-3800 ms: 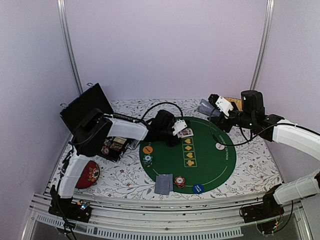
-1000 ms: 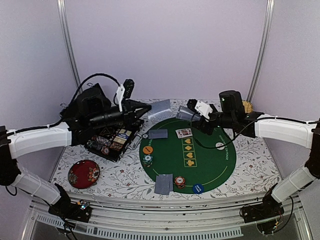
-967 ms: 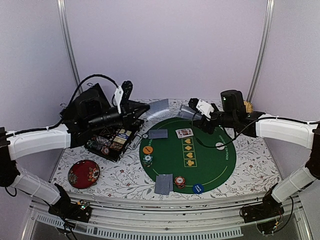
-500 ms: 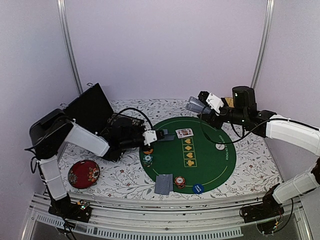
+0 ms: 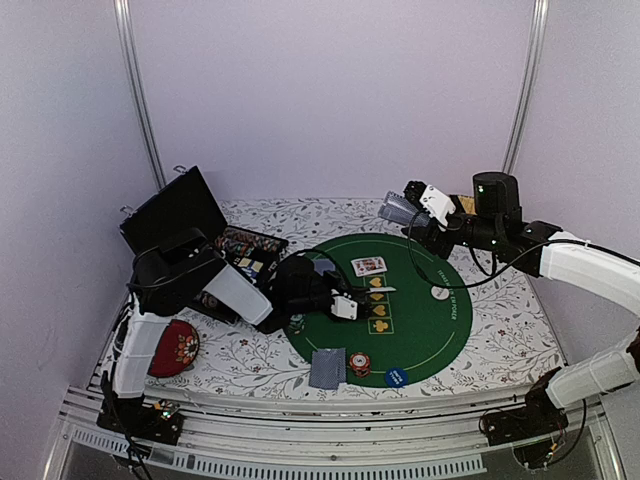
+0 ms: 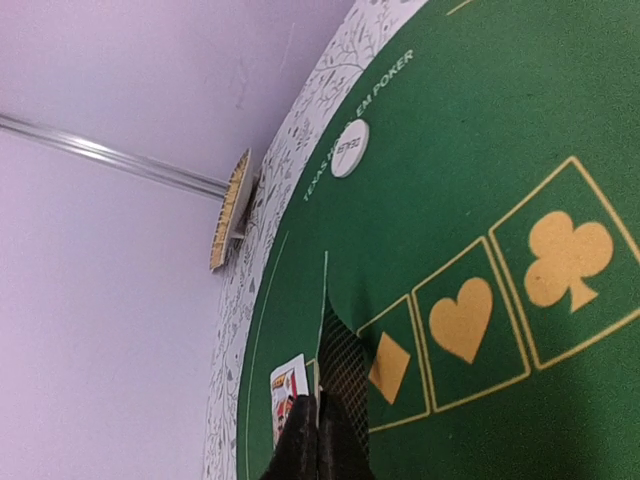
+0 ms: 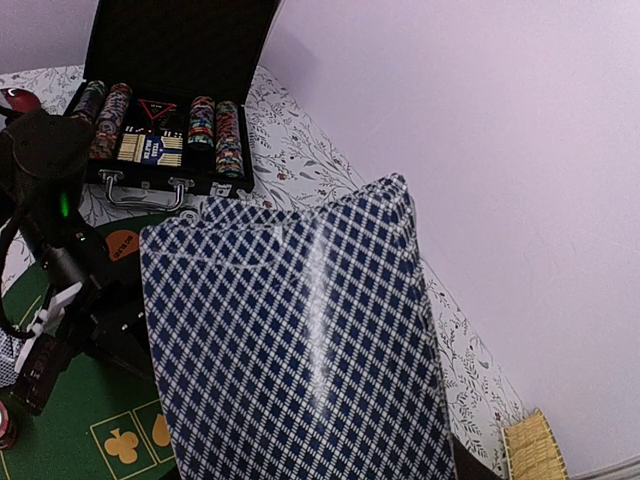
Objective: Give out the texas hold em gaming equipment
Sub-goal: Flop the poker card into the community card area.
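Note:
My left gripper (image 5: 352,303) hangs low over the green poker mat (image 5: 430,330), shut on one card (image 6: 345,372) that shows edge-on above the diamond box, beside a face-up card (image 6: 286,395). My right gripper (image 5: 412,212) is raised at the mat's far edge, shut on the deck of blue-patterned cards (image 7: 290,350), which hides its fingers. On the mat lie the face-up card (image 5: 369,265), a face-down card (image 5: 322,266), a small card pile (image 5: 327,367), a red chip stack (image 5: 359,363), a green chip stack (image 5: 295,321), a blue disc (image 5: 396,377) and a white disc (image 5: 440,293).
An open black chip case (image 5: 240,248) with its lid up (image 5: 175,205) stands at the back left. A dark red floral dish (image 5: 180,347) lies at the front left. A tan woven piece (image 5: 466,203) sits behind the right arm. An orange disc (image 7: 122,243) lies near the case.
The left arm has come down from the back left and moved right over the mat, still pinching a card. The right gripper keeps the deck raised and has drifted slightly right.

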Controlling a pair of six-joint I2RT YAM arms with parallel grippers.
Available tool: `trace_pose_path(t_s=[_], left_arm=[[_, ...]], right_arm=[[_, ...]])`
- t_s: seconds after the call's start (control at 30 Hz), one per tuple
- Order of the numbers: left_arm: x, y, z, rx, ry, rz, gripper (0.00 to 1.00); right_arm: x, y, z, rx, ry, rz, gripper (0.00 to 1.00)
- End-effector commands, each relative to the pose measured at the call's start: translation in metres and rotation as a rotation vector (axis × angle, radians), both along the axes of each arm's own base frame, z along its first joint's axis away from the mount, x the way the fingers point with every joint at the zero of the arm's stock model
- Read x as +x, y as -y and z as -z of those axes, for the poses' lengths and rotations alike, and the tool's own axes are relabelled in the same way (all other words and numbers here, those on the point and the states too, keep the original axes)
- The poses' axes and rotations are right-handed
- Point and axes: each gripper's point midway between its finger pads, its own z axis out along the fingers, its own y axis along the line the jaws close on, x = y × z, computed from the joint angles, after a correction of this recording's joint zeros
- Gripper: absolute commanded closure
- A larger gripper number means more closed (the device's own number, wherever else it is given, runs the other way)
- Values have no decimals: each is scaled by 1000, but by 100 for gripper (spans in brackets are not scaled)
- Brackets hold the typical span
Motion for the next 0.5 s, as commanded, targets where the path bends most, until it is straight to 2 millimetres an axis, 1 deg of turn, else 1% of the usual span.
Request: trace_pose_path(t_s=[0.0,0.13,0.27,0.3,0.37,0.43,0.47], left_arm=[[-19,17,15,79,79,91,100],[-32,14,39,159,77,127,100],[-37,10,46,189,56,130,100],[-37,10,45,190,54,127,97],[-36,8,39,177,46,114,85],[-37,7,31,156,33,105,71],[-40,6,27,150,23,107,63]], right_arm=[[-5,5,-10,16,20,7,53],[-5,6,-11,16,23,7,53],[-5,5,-11,17,21,2,53],[-5,5,-11,19,21,1,53],[-5,4,-11,19,21,0,53],[-5,4,-13,21,25,1,53],[-5,4,-12,20,23,2,53]])
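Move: My left hand holds the card on edge about 4 cm above the mat. The diamond slot it is meant for lies about 2 cm ahead and 3 cm right of my left hand, with the next heart slot some 4 cm nearer me than the diamond. The face-up card is about 10 cm ahead and 1 cm right of my hand, and the red chips some 14 cm back and 1 cm left. From my right hand, the diamond slot is about 2 cm ahead, 7 cm left and 25 cm down. I lower my left hand about 3 cm while drawing it back some 2.5 cm and a little right. It turns roughly 10 degrees, rolling so the card lays over face up across the diamond slot. As the hand stops low over the mat, I start opening the fingers, to about a quarter, to let the card go. ##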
